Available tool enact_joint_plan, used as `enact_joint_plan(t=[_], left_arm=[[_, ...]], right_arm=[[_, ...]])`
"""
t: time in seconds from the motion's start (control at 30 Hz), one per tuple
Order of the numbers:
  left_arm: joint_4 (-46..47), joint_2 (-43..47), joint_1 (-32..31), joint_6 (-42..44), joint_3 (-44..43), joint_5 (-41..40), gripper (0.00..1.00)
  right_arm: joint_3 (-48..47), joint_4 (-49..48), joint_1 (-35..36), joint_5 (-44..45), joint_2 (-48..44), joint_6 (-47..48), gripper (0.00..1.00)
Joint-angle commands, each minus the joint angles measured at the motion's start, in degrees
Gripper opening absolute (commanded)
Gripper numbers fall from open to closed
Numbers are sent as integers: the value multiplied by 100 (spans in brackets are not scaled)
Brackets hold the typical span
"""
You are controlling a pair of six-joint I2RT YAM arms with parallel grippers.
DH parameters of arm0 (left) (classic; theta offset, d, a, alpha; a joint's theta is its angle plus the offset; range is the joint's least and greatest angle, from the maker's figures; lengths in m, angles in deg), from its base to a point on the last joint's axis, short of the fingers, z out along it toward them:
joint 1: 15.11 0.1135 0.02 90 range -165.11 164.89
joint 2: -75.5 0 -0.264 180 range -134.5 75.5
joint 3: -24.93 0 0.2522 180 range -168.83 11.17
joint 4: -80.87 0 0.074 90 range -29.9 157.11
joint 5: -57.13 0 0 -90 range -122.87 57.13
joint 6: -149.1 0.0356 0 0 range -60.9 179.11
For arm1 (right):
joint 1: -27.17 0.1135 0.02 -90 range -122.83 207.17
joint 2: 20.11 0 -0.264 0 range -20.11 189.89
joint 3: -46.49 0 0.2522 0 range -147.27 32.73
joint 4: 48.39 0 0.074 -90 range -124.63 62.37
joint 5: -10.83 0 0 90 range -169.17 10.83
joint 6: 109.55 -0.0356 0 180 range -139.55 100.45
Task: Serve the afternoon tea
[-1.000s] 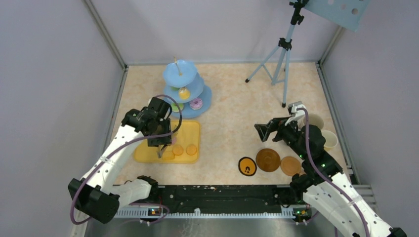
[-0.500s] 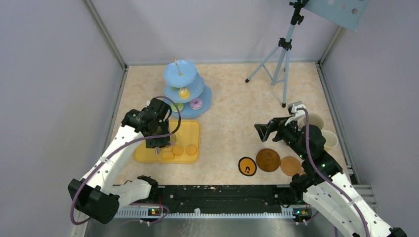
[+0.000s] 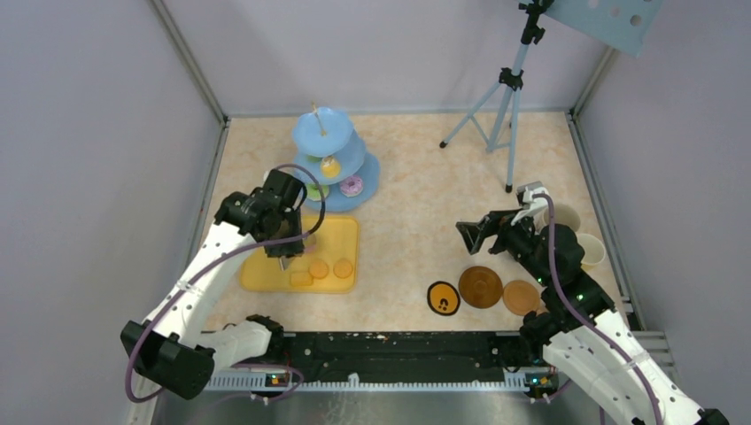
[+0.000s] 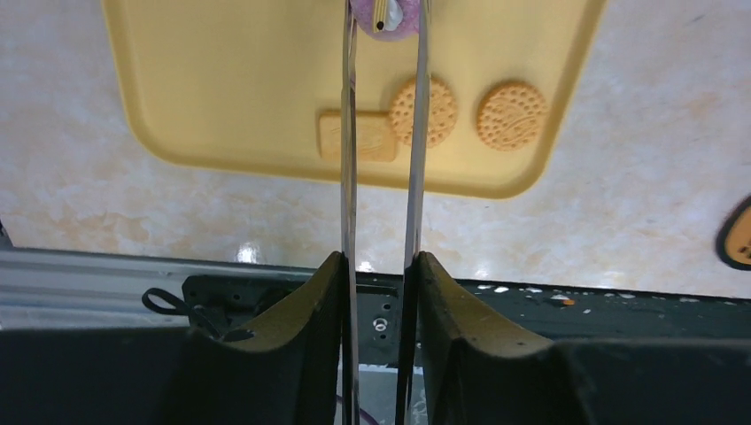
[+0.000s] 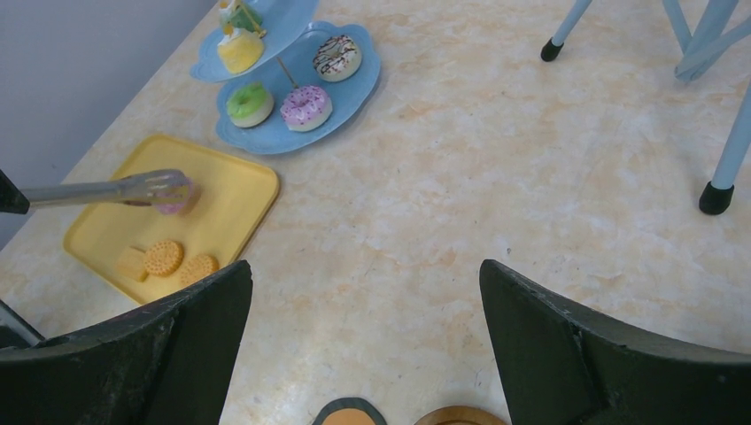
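Note:
My left gripper (image 4: 379,266) is shut on the long metal tongs (image 4: 345,133), squeezing their two arms together. The tong tips pinch a purple pastry (image 4: 394,16) over the yellow tray (image 4: 221,80); the right wrist view shows that pastry (image 5: 177,197) just above the tray. Two round biscuits (image 4: 425,111) and a square one (image 4: 357,135) lie on the tray. The light-blue stand (image 3: 332,159) behind it carries a green donut (image 5: 249,103), a pink one (image 5: 305,106) and a yellow cake (image 5: 241,50). My right gripper (image 3: 478,235) hangs open and empty above the brown coasters (image 3: 481,287).
Two mugs (image 3: 563,217) stand at the right edge behind my right arm. A black-rimmed orange coaster (image 3: 443,298) lies left of the brown ones. A blue tripod (image 3: 505,106) stands at the back right. Grey walls enclose the table on three sides.
My left gripper has squeezed the tongs narrower, onto the purple pastry. The right arm has not moved.

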Motion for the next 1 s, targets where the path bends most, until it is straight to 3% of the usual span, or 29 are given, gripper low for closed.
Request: enact_joint_plan(t=[0.0, 0.17, 0.3, 0.67, 0.97], left_arm=[[363, -192, -137, 230, -1057, 402, 34], [509, -687, -845, 308, -2013, -72, 35], [1047, -1123, -1039, 511, -2389, -127, 35], [2514, -2398, -1097, 1107, -3190, -1032, 35], [2523, -2987, -1067, 1219, -3533, -1516, 37]], right_arm=[[-27, -155, 44, 10, -67, -11, 97], [-28, -224, 45, 10, 26, -14, 97], [-42, -218, 44, -8, 52, -4, 97], [-81, -110, 48, 10, 56, -4, 97], [-50, -170, 44, 10, 101, -6, 97]])
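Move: The left hand holds the tongs, with the pink cake already pinched at their tips. The stand's middle tier lies about 27 cm ahead, 12 cm to the right and 5 cm below this hand. Its yellow cake is some 23 cm ahead and 10 cm right; the purple donut on the lowest tier is 23 cm ahead, 15 cm right and 12 cm down. From the right hand the middle tier is roughly 22 cm ahead, 36 cm left and 12 cm lower. Forward, rightward and up, the left hand carries the pink cake in the tongs from the tray towards the right side of the stand's middle tier. It climbs some 9 cm early while swinging right, then runs nearly level and mostly forward, about 19 cm in all, slowing at the end. The wrist tips the tongs outward by roughly 25 degrees and turns a little clockwise; the grip keeps. ##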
